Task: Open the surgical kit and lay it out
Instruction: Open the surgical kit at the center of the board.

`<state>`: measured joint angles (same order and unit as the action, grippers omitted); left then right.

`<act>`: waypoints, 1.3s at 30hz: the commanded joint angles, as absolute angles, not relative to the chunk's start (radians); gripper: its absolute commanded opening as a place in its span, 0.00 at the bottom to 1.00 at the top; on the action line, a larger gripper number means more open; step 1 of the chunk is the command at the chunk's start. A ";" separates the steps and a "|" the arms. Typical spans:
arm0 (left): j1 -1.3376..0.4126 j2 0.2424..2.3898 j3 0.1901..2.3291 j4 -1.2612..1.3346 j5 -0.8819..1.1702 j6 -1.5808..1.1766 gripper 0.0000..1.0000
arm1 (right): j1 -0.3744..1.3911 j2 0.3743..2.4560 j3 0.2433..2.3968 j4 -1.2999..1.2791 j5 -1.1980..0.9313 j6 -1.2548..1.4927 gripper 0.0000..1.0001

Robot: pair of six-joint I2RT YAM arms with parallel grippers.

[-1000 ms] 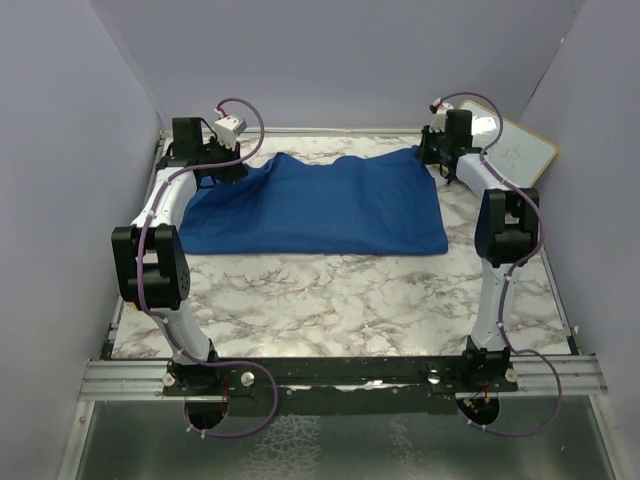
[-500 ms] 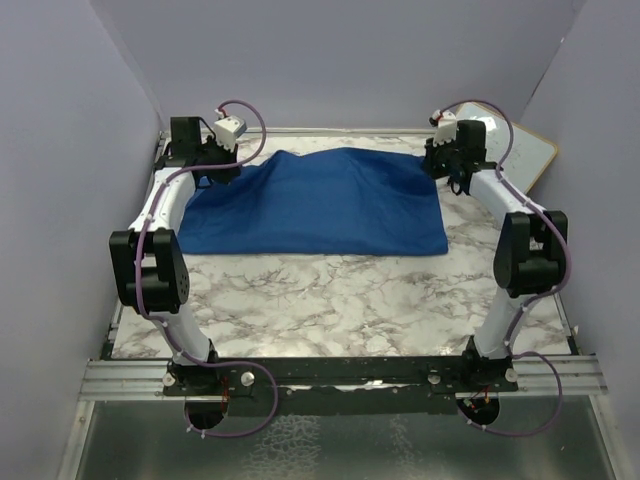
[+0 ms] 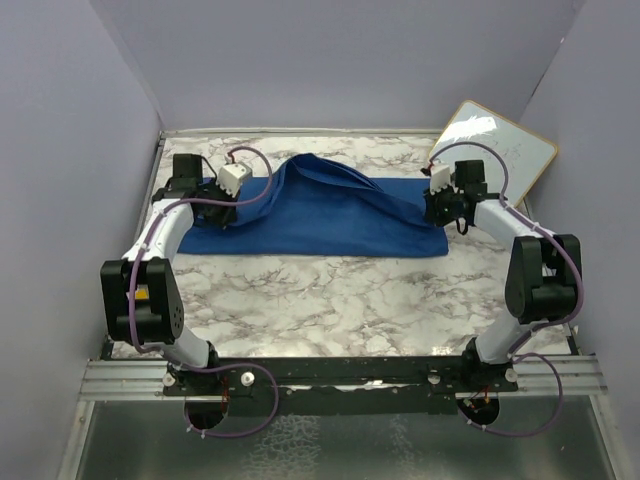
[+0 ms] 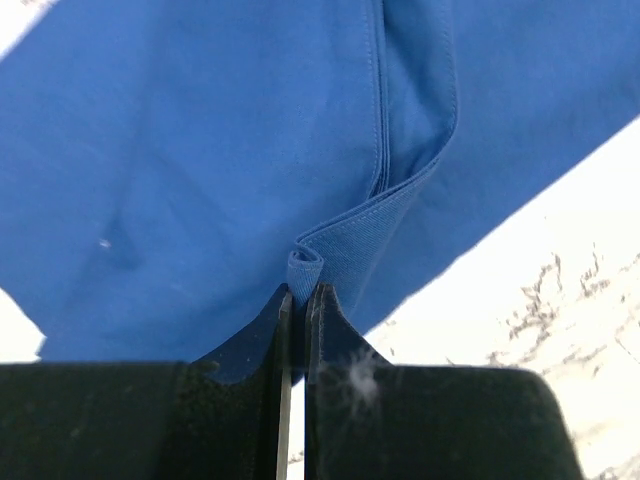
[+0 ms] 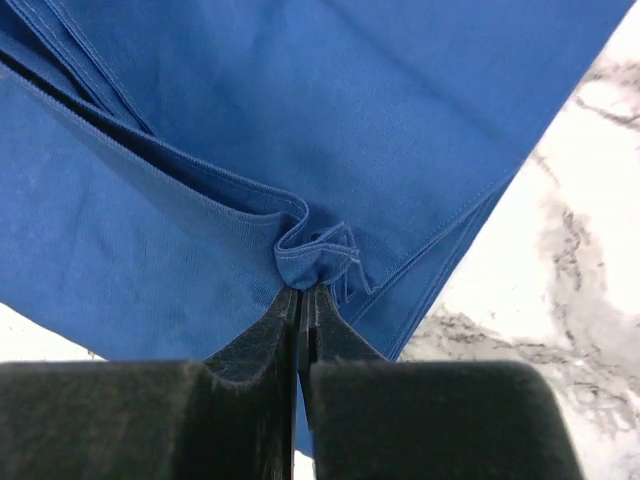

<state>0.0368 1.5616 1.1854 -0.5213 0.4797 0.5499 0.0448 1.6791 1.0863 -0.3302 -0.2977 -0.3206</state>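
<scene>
The surgical kit shows only as a large royal-blue cloth wrap point(image 3: 320, 215) lying across the far half of the marble table. Its top layer is lifted into a ridge between the two arms. My left gripper point(image 3: 240, 200) is shut on a pinched fold of the wrap's hem point(image 4: 304, 265) at the wrap's left side. On the right side my right gripper point(image 3: 437, 207) is shut on a bunched corner of the wrap point(image 5: 312, 262). Whatever lies inside the wrap is hidden under the cloth.
A wood-framed whiteboard point(image 3: 495, 145) leans against the right wall at the far right corner, just behind the right arm. Purple walls close in the table on the left, back and right. Bare marble point(image 3: 330, 300) lies between the wrap and the arm bases.
Both grippers have pulled back toward the near side, drawing the far edge of the blue wrap with them and raising a ridge in it. The far strip of marble is now uncovered.
</scene>
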 commanded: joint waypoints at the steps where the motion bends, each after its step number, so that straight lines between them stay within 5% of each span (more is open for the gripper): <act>1: 0.031 1.476 1.124 -0.586 0.449 0.612 0.00 | 0.040 1.650 1.060 -0.448 -0.290 -0.362 0.01; 28: 0.032 1.298 1.411 -0.827 0.105 0.733 0.00 | 0.014 1.454 1.240 -0.664 -0.131 -0.439 0.01; 39: 0.038 1.130 1.302 -1.059 -0.111 0.877 0.00 | -0.017 1.333 1.204 -0.868 -0.022 -0.598 0.01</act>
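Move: Both hands already pinch the cloth's turned-back far edge. The near left corner of the cloth lies about 5 cm back and 11 cm left of the left hand, some 10 cm below; the yellow block is roughly 15 cm back and 18 cm left. From the right hand, the near right corner is about 7 cm back, 3 cm right and 5 cm below, the whiteboard 24 cm ahead and 12 cm right. After easing back and dipping slightly, both hands, still pinching the edge, rise about 10 cm, spreading outward and back. ##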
